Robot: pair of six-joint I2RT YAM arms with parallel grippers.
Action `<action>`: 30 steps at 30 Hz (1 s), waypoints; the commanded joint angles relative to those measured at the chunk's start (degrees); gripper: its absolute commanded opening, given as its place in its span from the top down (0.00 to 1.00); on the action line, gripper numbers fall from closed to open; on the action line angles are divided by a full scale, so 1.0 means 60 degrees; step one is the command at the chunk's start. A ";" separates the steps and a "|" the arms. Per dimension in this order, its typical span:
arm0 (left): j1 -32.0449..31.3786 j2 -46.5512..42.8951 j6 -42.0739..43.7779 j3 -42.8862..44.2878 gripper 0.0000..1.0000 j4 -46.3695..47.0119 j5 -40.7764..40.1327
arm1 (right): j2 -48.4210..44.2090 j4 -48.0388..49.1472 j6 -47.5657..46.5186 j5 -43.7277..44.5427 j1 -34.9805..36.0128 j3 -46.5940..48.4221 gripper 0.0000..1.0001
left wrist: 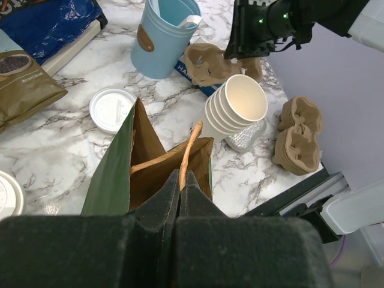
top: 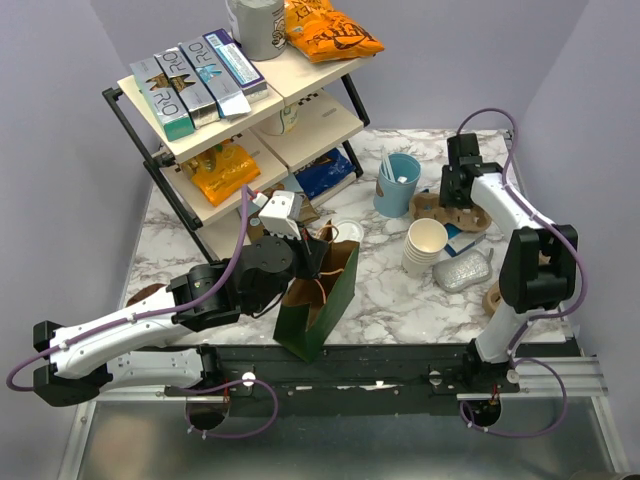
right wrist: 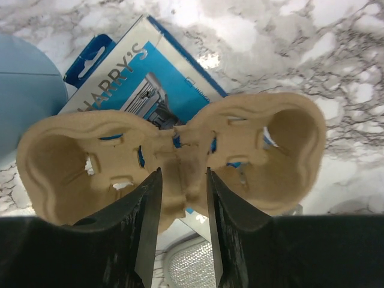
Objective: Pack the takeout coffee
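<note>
My left gripper (left wrist: pixel 180 174) is shut on the orange-brown handle (left wrist: pixel 191 141) of the green paper bag (top: pixel 320 310), which stands open at the table's front with its brown inside showing. A round white lid (left wrist: pixel 112 109) lies on the marble just beyond the bag. No cup side shows under it, so I cannot tell if it is the takeout coffee. Another white disc (left wrist: pixel 7 193) is cut off at the left edge. My right gripper (right wrist: pixel 183 171) is open at the far right, its fingers straddling the narrow middle of a brown pulp cup carrier (right wrist: pixel 270 144).
The carrier rests on a blue Harry's box (right wrist: pixel 138 78). A light blue cup (top: pixel 397 183) with white sticks stands beside it, and a stack of lidless cream cups (top: pixel 426 245) is nearer. A silver pouch (top: pixel 462 270) and more carriers (left wrist: pixel 298 135) sit front right. A shelf rack (top: pixel 250 120) fills the back left.
</note>
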 commanded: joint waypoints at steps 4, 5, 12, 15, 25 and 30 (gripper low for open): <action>-0.0050 0.0010 0.0105 -0.0036 1.00 0.0087 0.0205 | -0.0065 0.0453 0.0300 -0.0197 -0.0084 -0.0151 0.45; -0.0064 0.0010 0.0091 -0.0036 1.00 0.0087 0.0220 | -0.0212 0.0453 0.0315 -0.0182 -0.0085 -0.0122 0.41; -0.0064 -0.0034 0.0090 -0.0021 1.00 0.0058 0.0132 | -0.2729 0.0001 -0.0167 -0.1145 -0.0041 0.0069 0.16; -0.0064 -0.0078 -0.0012 -0.0109 0.99 -0.0016 -0.0175 | -0.4310 -0.0338 -0.0124 -0.1953 0.0599 -0.0179 0.11; -0.0064 -0.0429 -0.1530 -0.0110 1.00 -0.0511 -0.1214 | -0.7476 0.1432 0.1178 -0.4480 0.5816 -0.2127 0.09; -0.0064 -0.0400 -0.2619 0.0154 1.00 -0.1203 -0.1802 | -0.7976 0.2983 0.0509 -0.4662 0.8229 -0.2800 0.09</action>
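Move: My right hand holds the cardboard cup carrier, its middle about 2 cm below my fingers, over the blue-and-white box some 3 cm back and 5 cm down. From that hand the green bag is about 26 cm back, 34 cm left and 8 cm higher; the cup stack is 14 cm back and 10 cm left, the blue bucket 15 cm left and about level ahead. My left hand pinches the bag's handle, bag middle some 14 cm below, 3 cm back and 3 cm right. I let go of the carrier with my right hand: a 1 cm dip as the fingers start to spread, then up clear of it as they open wide. From there I sweep left and back towards the green bag, ending about 25 cm left, 22 cm back and 21 cm higher, the wrist swinging counter-clockwise and tipping up. My left hand keeps its pinch on the handle and at the end eases about 2 cm left. ##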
